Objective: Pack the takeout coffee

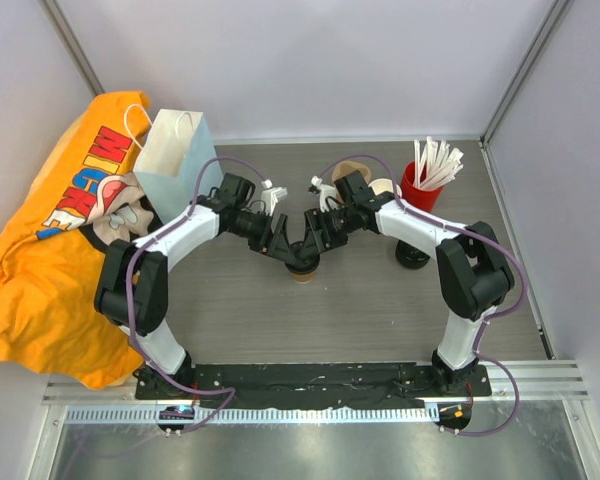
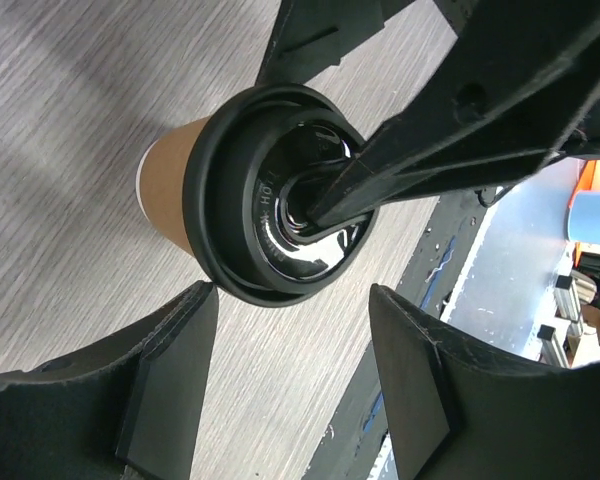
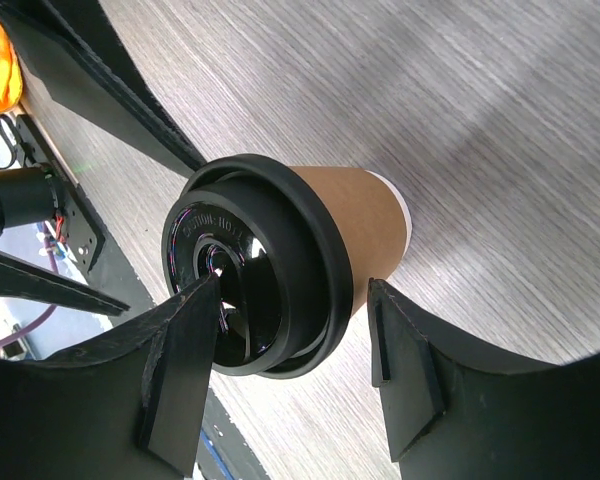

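The takeout coffee (image 1: 302, 268) is a brown paper cup with a black lid, standing mid-table between both grippers. In the left wrist view the coffee (image 2: 180, 190) lies just past my left gripper (image 2: 290, 335), whose jaws are open and hold nothing. In the right wrist view the coffee (image 3: 365, 225) sits by my right gripper (image 3: 290, 290), which is open. One of its fingers (image 3: 185, 360) lies over the lid's centre recess. The other stands beside the cup wall with a gap. From above, the left gripper (image 1: 283, 250) and the right gripper (image 1: 317, 240) meet over the lid.
A white paper bag (image 1: 175, 155) stands at the back left against an orange cloth (image 1: 40, 270). At the back right are a red cup of white sticks (image 1: 421, 186), brown cups (image 1: 352, 168) and a black lid (image 1: 412, 257).
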{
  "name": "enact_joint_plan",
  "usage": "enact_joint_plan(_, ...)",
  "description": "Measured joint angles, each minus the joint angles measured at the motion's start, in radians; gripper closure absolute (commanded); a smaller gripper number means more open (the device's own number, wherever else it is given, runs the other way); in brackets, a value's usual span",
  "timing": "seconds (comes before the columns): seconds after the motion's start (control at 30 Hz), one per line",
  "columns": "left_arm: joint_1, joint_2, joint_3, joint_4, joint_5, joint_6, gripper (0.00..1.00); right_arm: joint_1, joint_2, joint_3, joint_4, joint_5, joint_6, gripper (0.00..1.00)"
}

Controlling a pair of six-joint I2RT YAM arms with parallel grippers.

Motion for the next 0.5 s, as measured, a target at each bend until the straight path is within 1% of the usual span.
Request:
enact_joint_plan(0.07, 0.003, 0.0, 0.005, -0.004, 0.007, 0.004, 0.34, 0.0, -0.003, 0.0, -0.001, 0.005, -0.004, 0.32)
enact_joint_plan(0.1, 0.005, 0.0, 0.006, -0.007, 0.01, 0.006, 0.34, 0.0, -0.004, 0.0, -0.002, 0.008, -0.006, 0.28)
enact_joint_plan(0.2, 0.011, -0.001, 0.007, -0.011, 0.018, 0.008, 0.34, 0.0, -0.014, 0.002, -0.019, 0.03, -0.023, 0.2)
enact_joint_plan(0.37, 0.023, -0.003, 0.005, -0.013, 0.028, 0.01, 0.33, -0.003, -0.039, 0.025, -0.066, 0.064, -0.058, 0.13)
enact_joint_plan(0.5, 0.031, -0.013, -0.002, -0.012, 0.036, 0.008, 0.33, -0.018, -0.076, 0.052, -0.101, 0.08, -0.094, 0.03)
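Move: The lidded coffee cup stands about 4 cm back of my right hand point and 3 cm to its left, its middle some 5 cm lower; my left hand has it about 4 cm to the right, 2 cm back and 7 cm below. From my right hand the cup stack is some 14 cm right and 3 ahead, the spare lid about 24 cm right and 1 ahead, and the cup tray roughly 8 cm right and 16 ahead, all lower. I take my right fingertip off the top of the lid: the hand first edges right, then rises away from the cup, about 3 cm up and 2 cm right with a little forward, fingers spreading from part open to nearly full and the wrist rolling slightly. My left hand stays close beside the cup, empty and part open. ##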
